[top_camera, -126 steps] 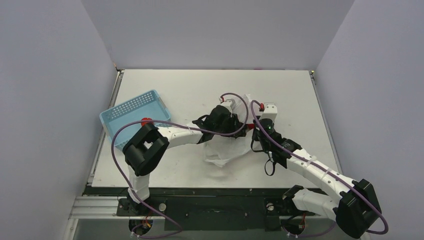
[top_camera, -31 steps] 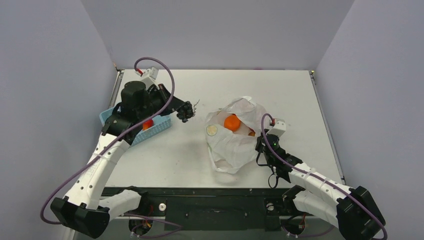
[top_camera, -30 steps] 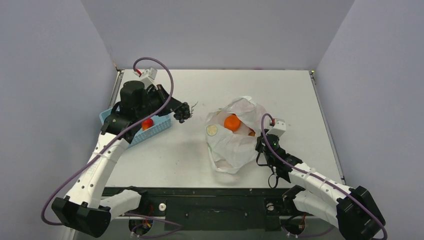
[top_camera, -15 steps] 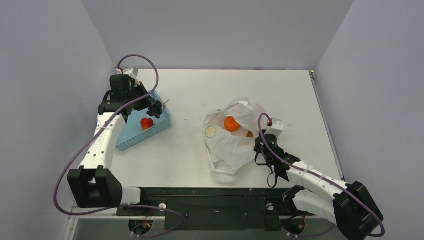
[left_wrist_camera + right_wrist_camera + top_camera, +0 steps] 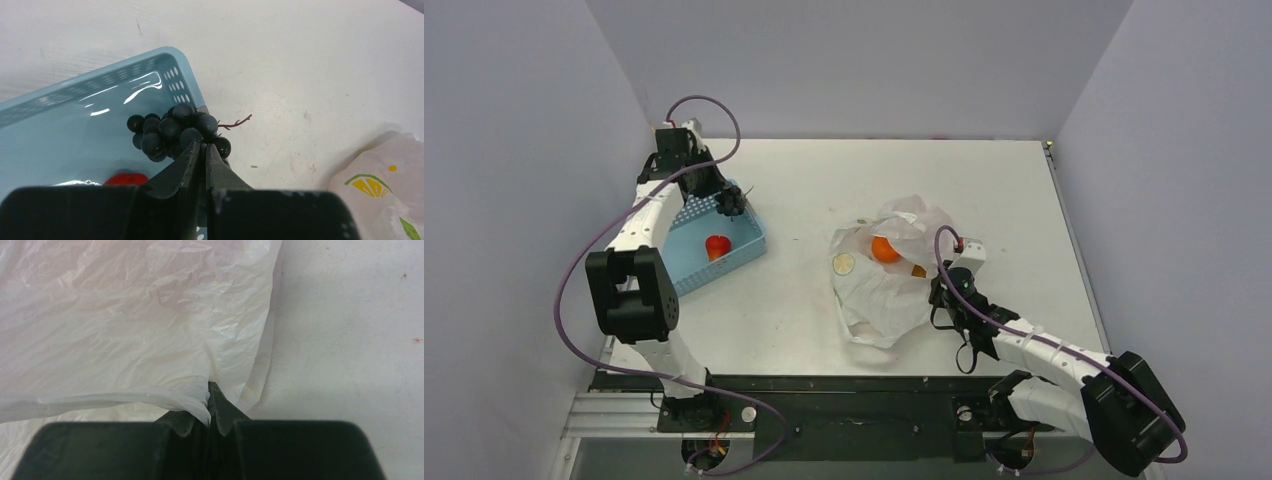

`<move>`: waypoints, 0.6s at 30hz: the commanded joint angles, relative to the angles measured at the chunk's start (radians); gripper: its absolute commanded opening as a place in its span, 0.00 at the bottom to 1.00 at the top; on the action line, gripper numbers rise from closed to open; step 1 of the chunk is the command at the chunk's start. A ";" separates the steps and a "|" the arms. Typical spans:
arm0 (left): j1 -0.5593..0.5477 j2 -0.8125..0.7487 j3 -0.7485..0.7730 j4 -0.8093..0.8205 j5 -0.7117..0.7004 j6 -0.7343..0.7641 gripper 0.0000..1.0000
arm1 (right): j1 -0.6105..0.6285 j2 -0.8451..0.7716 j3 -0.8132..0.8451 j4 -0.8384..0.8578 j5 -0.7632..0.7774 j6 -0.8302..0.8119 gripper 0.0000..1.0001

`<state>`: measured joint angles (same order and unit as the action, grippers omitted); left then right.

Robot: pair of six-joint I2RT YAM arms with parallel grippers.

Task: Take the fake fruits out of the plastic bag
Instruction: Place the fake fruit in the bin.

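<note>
My left gripper [image 5: 728,203] is shut on the dark grape bunch [image 5: 172,131] and holds it over the right rim of the blue basket [image 5: 686,216]; the basket wall shows in the left wrist view [image 5: 65,135]. A red fruit [image 5: 716,246] lies in the basket. The white plastic bag [image 5: 879,300] lies open mid-table with the round orange [image 5: 885,249] and a small brown piece [image 5: 918,270] inside. My right gripper [image 5: 209,390] is shut on the bag's edge [image 5: 150,395] at its right side.
A pale round print or slice [image 5: 843,263] shows at the bag's left opening. The bag's printed corner [image 5: 380,185] shows at the right of the left wrist view. Grey walls stand on three sides of the table [image 5: 984,180].
My left arm has swung left from mid-table to the basket, carrying the grape bunch. Much earlier both arms were at the bag. My right gripper has closed on the bag's edge.
</note>
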<state>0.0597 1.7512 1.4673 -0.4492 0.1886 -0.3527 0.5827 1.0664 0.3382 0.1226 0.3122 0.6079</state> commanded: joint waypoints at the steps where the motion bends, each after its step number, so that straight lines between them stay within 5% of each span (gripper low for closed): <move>1: 0.016 0.035 0.054 0.049 -0.014 0.023 0.00 | -0.004 0.016 0.046 0.041 -0.005 0.000 0.00; 4: 0.016 0.005 -0.014 0.066 -0.006 0.018 0.00 | -0.004 -0.014 0.037 0.047 -0.012 -0.001 0.00; 7: 0.015 -0.042 -0.102 0.081 -0.001 -0.016 0.31 | -0.004 -0.031 0.024 0.060 -0.021 0.002 0.00; 10: 0.011 -0.084 -0.149 0.059 -0.014 -0.028 0.44 | -0.004 -0.026 0.033 0.051 -0.024 0.000 0.00; 18: 0.001 -0.243 -0.253 0.007 0.026 -0.062 0.49 | -0.003 -0.056 0.020 0.061 -0.032 0.000 0.00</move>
<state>0.0711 1.6348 1.2488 -0.4450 0.1650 -0.3817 0.5831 1.0317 0.3397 0.1272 0.2901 0.6071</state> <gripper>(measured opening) 0.490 0.004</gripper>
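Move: Below the left hand, which holds the grapes over the bin's far right corner, the bin's middle lies about 12 cm down, 8 cm to the left and 4 cm back. The red fruit inside it is some 6 cm back, 3 cm left and 13 cm down; the plastic bag's middle is roughly 33 cm right, 12 cm back and 14 cm down. From the right hand, the bin is about 50 cm left, 17 cm ahead and 3 cm lower. Sinking about 5 cm above the bin's far right corner, the left hand opens its shut fingers to about half and lets go of the grapes. As they open it draws back some 5 cm towards its base, tipping slightly down, then starts to rise by about a centimetre. The right fingers keep their pinch on the bag's edge, nearly in place. ##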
